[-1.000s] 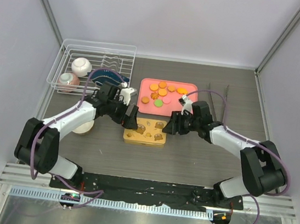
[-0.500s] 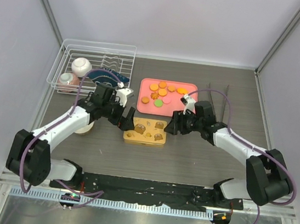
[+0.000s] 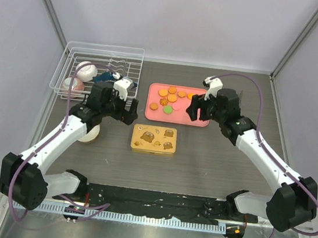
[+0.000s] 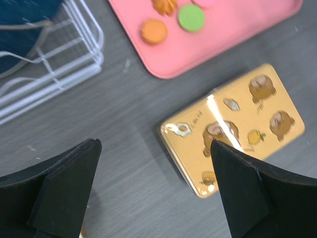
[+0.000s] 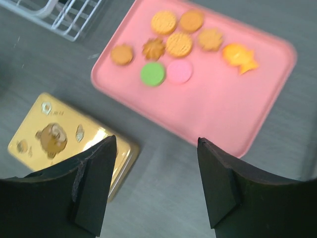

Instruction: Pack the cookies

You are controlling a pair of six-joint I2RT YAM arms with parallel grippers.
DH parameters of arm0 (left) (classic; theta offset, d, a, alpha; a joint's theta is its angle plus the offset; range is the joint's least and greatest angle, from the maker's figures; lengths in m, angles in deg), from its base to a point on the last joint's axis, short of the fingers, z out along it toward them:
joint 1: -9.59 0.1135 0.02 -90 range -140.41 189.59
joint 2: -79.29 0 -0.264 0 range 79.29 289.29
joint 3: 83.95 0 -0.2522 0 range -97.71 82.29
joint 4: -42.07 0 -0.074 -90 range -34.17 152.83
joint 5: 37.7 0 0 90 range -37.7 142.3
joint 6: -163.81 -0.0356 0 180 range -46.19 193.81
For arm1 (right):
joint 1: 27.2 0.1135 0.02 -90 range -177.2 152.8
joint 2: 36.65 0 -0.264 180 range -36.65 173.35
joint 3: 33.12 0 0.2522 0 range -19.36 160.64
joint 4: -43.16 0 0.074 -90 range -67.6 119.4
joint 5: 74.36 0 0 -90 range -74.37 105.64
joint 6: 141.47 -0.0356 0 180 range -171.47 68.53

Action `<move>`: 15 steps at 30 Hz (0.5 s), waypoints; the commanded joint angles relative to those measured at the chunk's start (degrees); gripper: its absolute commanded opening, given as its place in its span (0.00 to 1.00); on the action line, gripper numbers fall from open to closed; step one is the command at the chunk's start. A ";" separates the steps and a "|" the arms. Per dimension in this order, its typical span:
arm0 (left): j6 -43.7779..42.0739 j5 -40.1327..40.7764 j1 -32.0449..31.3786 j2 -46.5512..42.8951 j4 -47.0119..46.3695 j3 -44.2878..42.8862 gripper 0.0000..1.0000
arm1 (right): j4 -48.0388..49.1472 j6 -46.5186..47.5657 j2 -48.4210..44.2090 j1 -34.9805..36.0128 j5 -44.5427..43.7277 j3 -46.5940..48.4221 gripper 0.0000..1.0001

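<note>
The cookies lie loose on a pink tray: mostly orange, one green, one pink. A gold tin with its lid on sits in front of the tray. My left gripper hangs open and empty above the table just left of the tin, fingertips wide apart. My right gripper hovers open and empty over the tray's right part. In its wrist view, its jaws frame the gap between the tin and the tray.
A white wire dish rack stands at the back left with two bowls and a blue item inside; its corner shows in the left wrist view. A pale round object sits under the left forearm.
Both grippers have lifted away from the tin's ends. The left drew back to the left. The right swung back over the tray and opened wider. The tin stays put.
</note>
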 commanded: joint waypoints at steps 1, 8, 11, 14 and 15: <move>2.00 9.23 1.30 -2.53 -7.63 -3.62 1.00 | -1.85 5.38 -2.26 -1.02 -9.87 5.94 0.71; 3.05 16.44 4.99 -4.03 -12.29 -7.84 1.00 | -1.85 4.26 -1.13 -8.64 -12.45 12.35 0.72; 4.46 16.88 7.71 -3.50 -13.25 -10.30 1.00 | -1.16 1.45 0.19 -12.52 -11.56 14.99 0.72; 4.73 16.71 8.95 -4.20 -15.09 -10.83 1.00 | 2.36 1.61 -0.41 -12.89 -14.35 14.39 0.73; 4.55 17.14 8.87 -4.55 -15.71 -10.66 1.00 | 3.15 2.05 -0.85 -12.89 -15.07 13.60 0.73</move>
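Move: The bear-print lid, already on the cookie box, lies about 8 cm back, 11 cm right and 11 cm below the left hand; from the right hand it is some 12 cm back, 14 cm left and 14 cm down. The pink tray sits about 16 cm farther out than the lid and 8 cm to its right. From the left hand, the dish rack is about 15 cm ahead, 14 cm left and 8 cm lower, and the white bowl roughly 8 cm back, 18 cm left and 13 cm lower. The lidded box is left alone as both empty hands, already clear of it, keep drawing away upward and outward. The left rises about 12 cm while going left and forward towards the dish rack, its fingers tipping up and turning counter-clockwise. The right goes about 11 cm right, nearly as far up and somewhat forward, turning some 20 degrees clockwise with a slight upward tip. Both grippers stay open. ##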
